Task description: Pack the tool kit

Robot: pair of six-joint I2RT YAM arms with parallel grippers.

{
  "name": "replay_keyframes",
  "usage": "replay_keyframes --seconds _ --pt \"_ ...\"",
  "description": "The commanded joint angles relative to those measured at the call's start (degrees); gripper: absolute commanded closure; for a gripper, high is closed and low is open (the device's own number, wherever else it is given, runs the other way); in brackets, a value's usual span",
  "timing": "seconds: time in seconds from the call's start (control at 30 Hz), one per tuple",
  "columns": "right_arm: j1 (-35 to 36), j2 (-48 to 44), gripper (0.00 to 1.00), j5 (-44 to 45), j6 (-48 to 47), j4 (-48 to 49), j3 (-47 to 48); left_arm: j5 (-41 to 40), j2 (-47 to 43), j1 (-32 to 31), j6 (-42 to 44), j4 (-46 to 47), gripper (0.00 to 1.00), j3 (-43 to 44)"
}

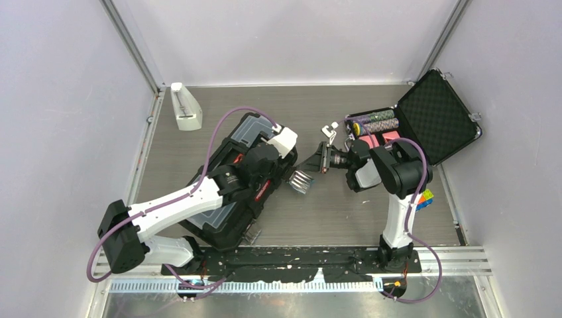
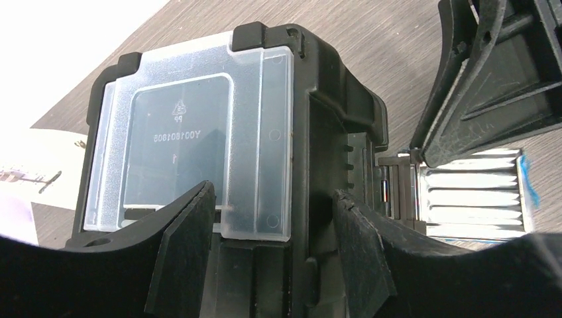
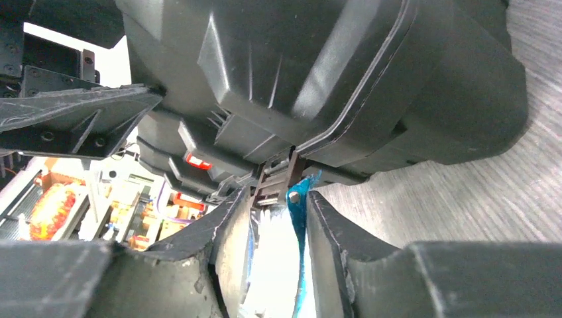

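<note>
The large black toolbox (image 1: 228,225) lies slanted at the left of the table, with its clear grey lid compartment (image 2: 199,132) facing up. My left gripper (image 1: 265,169) hangs over its right end. In the left wrist view the left gripper (image 2: 273,192) stands open, its fingers either side of the lid's corner and a black ridge. My right gripper (image 1: 311,165) reaches in from the right and is shut on the toolbox's silver, blue-edged latch (image 1: 301,180). In the right wrist view the latch (image 3: 298,199) sits clamped between the fingers under the toolbox (image 3: 331,79). No loose tools show.
A smaller foam-lined black case (image 1: 424,119) with poker chips stands open at the back right. A colourful cube (image 1: 424,199) sits by the right arm. A white object (image 1: 185,106) stands at the back left. Walls enclose the table on three sides.
</note>
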Motion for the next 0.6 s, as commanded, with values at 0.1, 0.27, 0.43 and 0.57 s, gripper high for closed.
replay_keyframes --seconds 0.1,0.27,0.43,0.57 --pt "2.10 -7.48 0.67 -6.36 -1.38 -12.16 -1.84 0.70 1.88 2.25 -0.50 -3.77 0.38 -1.55" --pt "4.52 -16.15 0.74 0.56 -28.28 -55.27 4.16 2.17 1.57 2.25 -0.77 -3.29 0.38 -1.41" --pt "6.89 -21.48 0.86 9.60 -41.40 -88.38 14.34 3.65 0.64 2.29 -1.28 -2.70 0.38 -1.36" --pt "6.91 -22.96 0.86 10.68 -39.40 -94.51 18.48 5.56 -0.82 2.25 -1.84 -2.46 0.38 -1.26"
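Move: The far latch, still swung open and already between the right finger pads, has its middle about 3 cm back from the right hand, near its height. The toolbox's middle is some 18 cm to the right hand's left and 4 cm back. The near latch lies about 15 cm left and 19 cm back from the right hand. From the left hand the far latch is roughly 8 cm back, 6 cm right and 9 cm below. Draw the right gripper back about 1.5 cm along the open far latch while tipping its left-pointing fingers down some 25 degrees, and close the pads from either side of the plate until they pinch it. Keep the left gripper part-open and almost still, straddling the lid's front edge against the box. ##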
